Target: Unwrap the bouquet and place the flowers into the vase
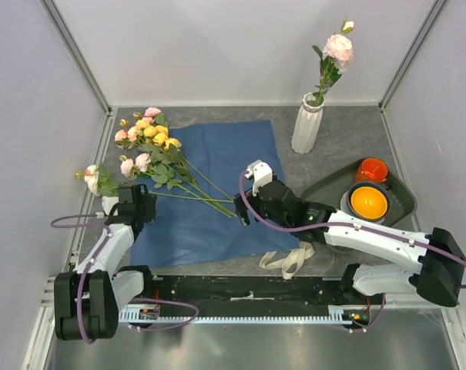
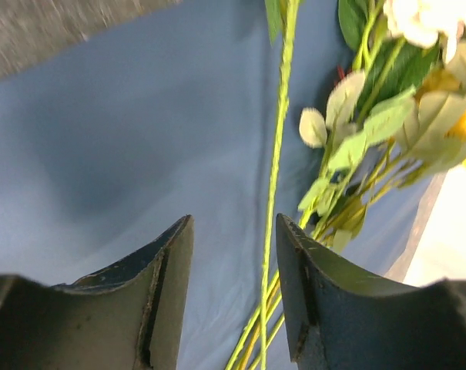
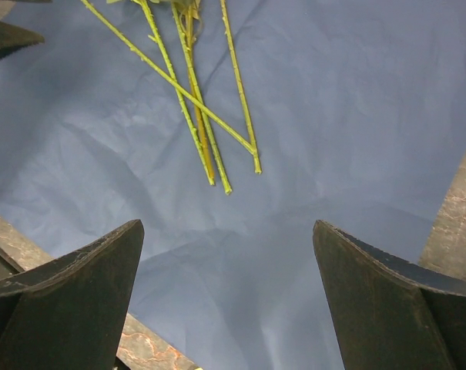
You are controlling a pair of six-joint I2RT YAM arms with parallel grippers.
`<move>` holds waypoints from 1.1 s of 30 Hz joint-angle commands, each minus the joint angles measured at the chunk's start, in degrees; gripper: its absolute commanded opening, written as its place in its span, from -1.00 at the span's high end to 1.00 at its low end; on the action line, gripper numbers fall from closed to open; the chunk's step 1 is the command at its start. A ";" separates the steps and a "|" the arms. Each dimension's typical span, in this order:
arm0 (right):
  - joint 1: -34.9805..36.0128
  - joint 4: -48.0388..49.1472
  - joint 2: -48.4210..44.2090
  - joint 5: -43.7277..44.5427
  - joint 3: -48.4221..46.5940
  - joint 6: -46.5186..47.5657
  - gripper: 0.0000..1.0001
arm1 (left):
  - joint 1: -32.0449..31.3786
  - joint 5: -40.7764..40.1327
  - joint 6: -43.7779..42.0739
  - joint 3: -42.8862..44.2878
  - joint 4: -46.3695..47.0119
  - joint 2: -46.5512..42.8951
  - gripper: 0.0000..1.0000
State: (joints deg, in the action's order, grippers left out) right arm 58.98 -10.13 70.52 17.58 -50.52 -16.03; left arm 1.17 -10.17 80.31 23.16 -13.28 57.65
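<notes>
The blue paper sheet lies spread flat, unwrapped. The flowers lie across its left half, stems running down to the right. One cream-headed flower lies apart at the left edge. My left gripper sits low over its thin green stem. That stem runs between the left gripper's fingers, nearer the right one, with gaps on both sides. My right gripper hovers wide open just short of the cut stem ends. The white ribbed vase holds one pink rose.
A cream ribbon lies loose near the front edge, right of the paper. A dark grey tray at the right holds an orange bowl and an orange cup. Enclosure walls stand close on the left, right and back.
</notes>
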 commanded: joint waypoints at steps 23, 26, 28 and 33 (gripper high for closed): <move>-0.09 2.22 1.11 1.75 0.34 1.27 -0.96 | 6.48 1.38 0.48 0.23 33.64 22.77 0.34; -0.09 1.78 1.11 2.36 0.07 1.18 -0.96 | 6.48 1.56 -2.43 -0.13 35.86 21.63 0.69; -0.09 1.52 0.76 3.07 -0.10 1.18 -0.97 | 6.48 0.95 -3.14 -0.13 36.04 20.58 0.86; -0.01 -0.94 -0.03 4.39 -1.77 1.09 -0.96 | 6.39 2.08 -4.20 -1.80 33.69 12.25 0.96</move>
State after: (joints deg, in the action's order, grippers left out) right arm 58.98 -10.22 71.55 19.68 -49.01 -15.16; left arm 7.38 -7.07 79.77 22.61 18.50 77.17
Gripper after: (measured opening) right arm 0.982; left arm 0.031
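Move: The bare stem of the white flower crosses about 5 cm ahead of the left hand, 3 cm to its left and some 3 cm lower. Its white head lies roughly 10 cm ahead and 20 cm left, the two pale pink roses about 16 cm ahead and 7 cm left. The bundled stem ends are 25 cm to the right and 2 cm back. From the right hand, the stem is about 12 cm ahead, 31 cm left and 15 cm below. The white flower's stem is pinched by the left fingers, which begin about half open, reach some 7 cm forward and 3 cm left, dipping nearly 3 cm early on, and then shut almost fully around it. As they close, the hand rises a little, its fingertips tilting up about 10 degrees. ##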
